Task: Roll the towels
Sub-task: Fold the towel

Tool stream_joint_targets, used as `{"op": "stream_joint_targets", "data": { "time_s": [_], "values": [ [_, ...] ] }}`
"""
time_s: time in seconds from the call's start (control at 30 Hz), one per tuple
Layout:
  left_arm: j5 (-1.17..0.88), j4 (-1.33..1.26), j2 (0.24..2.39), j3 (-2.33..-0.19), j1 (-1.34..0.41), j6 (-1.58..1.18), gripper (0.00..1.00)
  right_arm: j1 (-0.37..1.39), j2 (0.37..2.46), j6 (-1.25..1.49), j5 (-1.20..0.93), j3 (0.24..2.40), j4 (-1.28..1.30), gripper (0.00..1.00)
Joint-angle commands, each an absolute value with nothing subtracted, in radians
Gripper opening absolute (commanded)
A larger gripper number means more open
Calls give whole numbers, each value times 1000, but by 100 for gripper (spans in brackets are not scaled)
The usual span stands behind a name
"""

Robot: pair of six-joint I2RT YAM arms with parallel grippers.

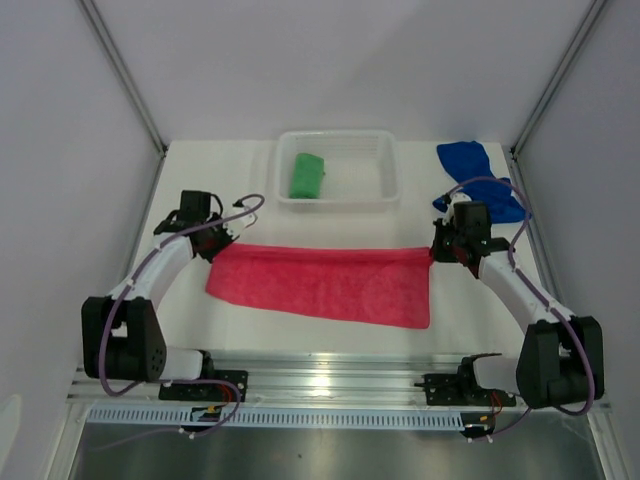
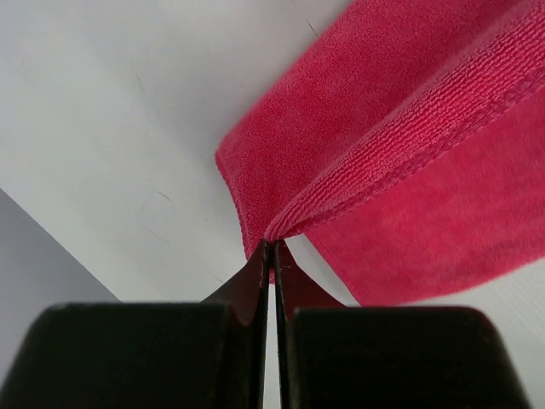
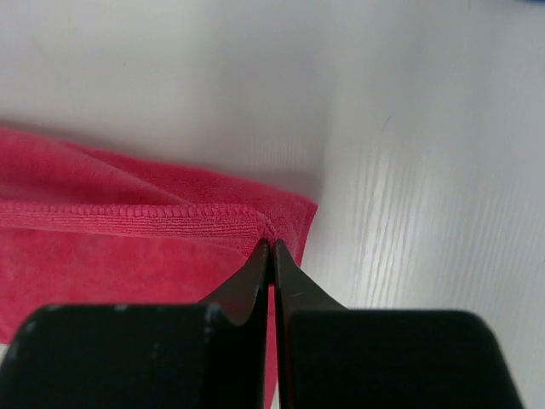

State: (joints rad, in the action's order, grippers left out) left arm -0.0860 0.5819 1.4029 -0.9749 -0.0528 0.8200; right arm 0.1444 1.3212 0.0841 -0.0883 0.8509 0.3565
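Observation:
The pink-red towel (image 1: 325, 283) lies spread across the middle of the table. My left gripper (image 1: 218, 243) is shut on its far left corner, as the left wrist view (image 2: 271, 244) shows with the hem (image 2: 400, 158) pulled up to the tips. My right gripper (image 1: 441, 249) is shut on its far right corner, seen in the right wrist view (image 3: 271, 244) with the towel (image 3: 102, 239) folded over under the tips. The green towel (image 1: 306, 175) lies rolled in the white basket (image 1: 390, 170). The blue towel (image 1: 475, 175) lies crumpled at the far right.
The white basket stands at the back centre of the table. White walls close in the left, right and back. The aluminium rail (image 1: 330, 385) with both arm bases runs along the near edge.

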Motion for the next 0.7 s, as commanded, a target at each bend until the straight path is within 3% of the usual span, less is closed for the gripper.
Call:
{"op": "stream_joint_targets", "data": {
  "time_s": [0.0, 0.17, 0.43, 0.67],
  "values": [
    [-114, 589, 1293, -884, -22, 929, 1, 152, 1210, 196, -40, 783, 441, 0],
    [-124, 623, 1183, -792, 35, 946, 1, 173, 1102, 328, -123, 690, 494, 0],
    [-170, 653, 1100, -715, 58, 945, 1, 261, 967, 439, -28, 658, 604, 0],
    [-196, 687, 1055, -686, 77, 980, 1, 302, 1060, 477, -41, 718, 712, 0]
  ]
}}
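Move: Both grippers already pinch the lifted far edge of the red towel, a few centimetres over the table. From the left hand, the towel's near-left corner lies roughly 10 cm back and 2 cm left; the white tray is about 25 cm ahead and 33 cm right. From the right hand, the near-right corner lies some 19 cm straight back, the tray about 25 cm ahead and 27 cm left, and the blue towel some 20 cm ahead and 13 cm right. Keep both grippers shut on the red towel's far edge and draw it back low over the lying part, towards the near edge: left about 8 cm, right about 11 cm, each drifting slightly left. Let the left sink a couple of centimetres, then ease up at the end of its stroke, while the right wrist tips down and turns a little clockwise. ##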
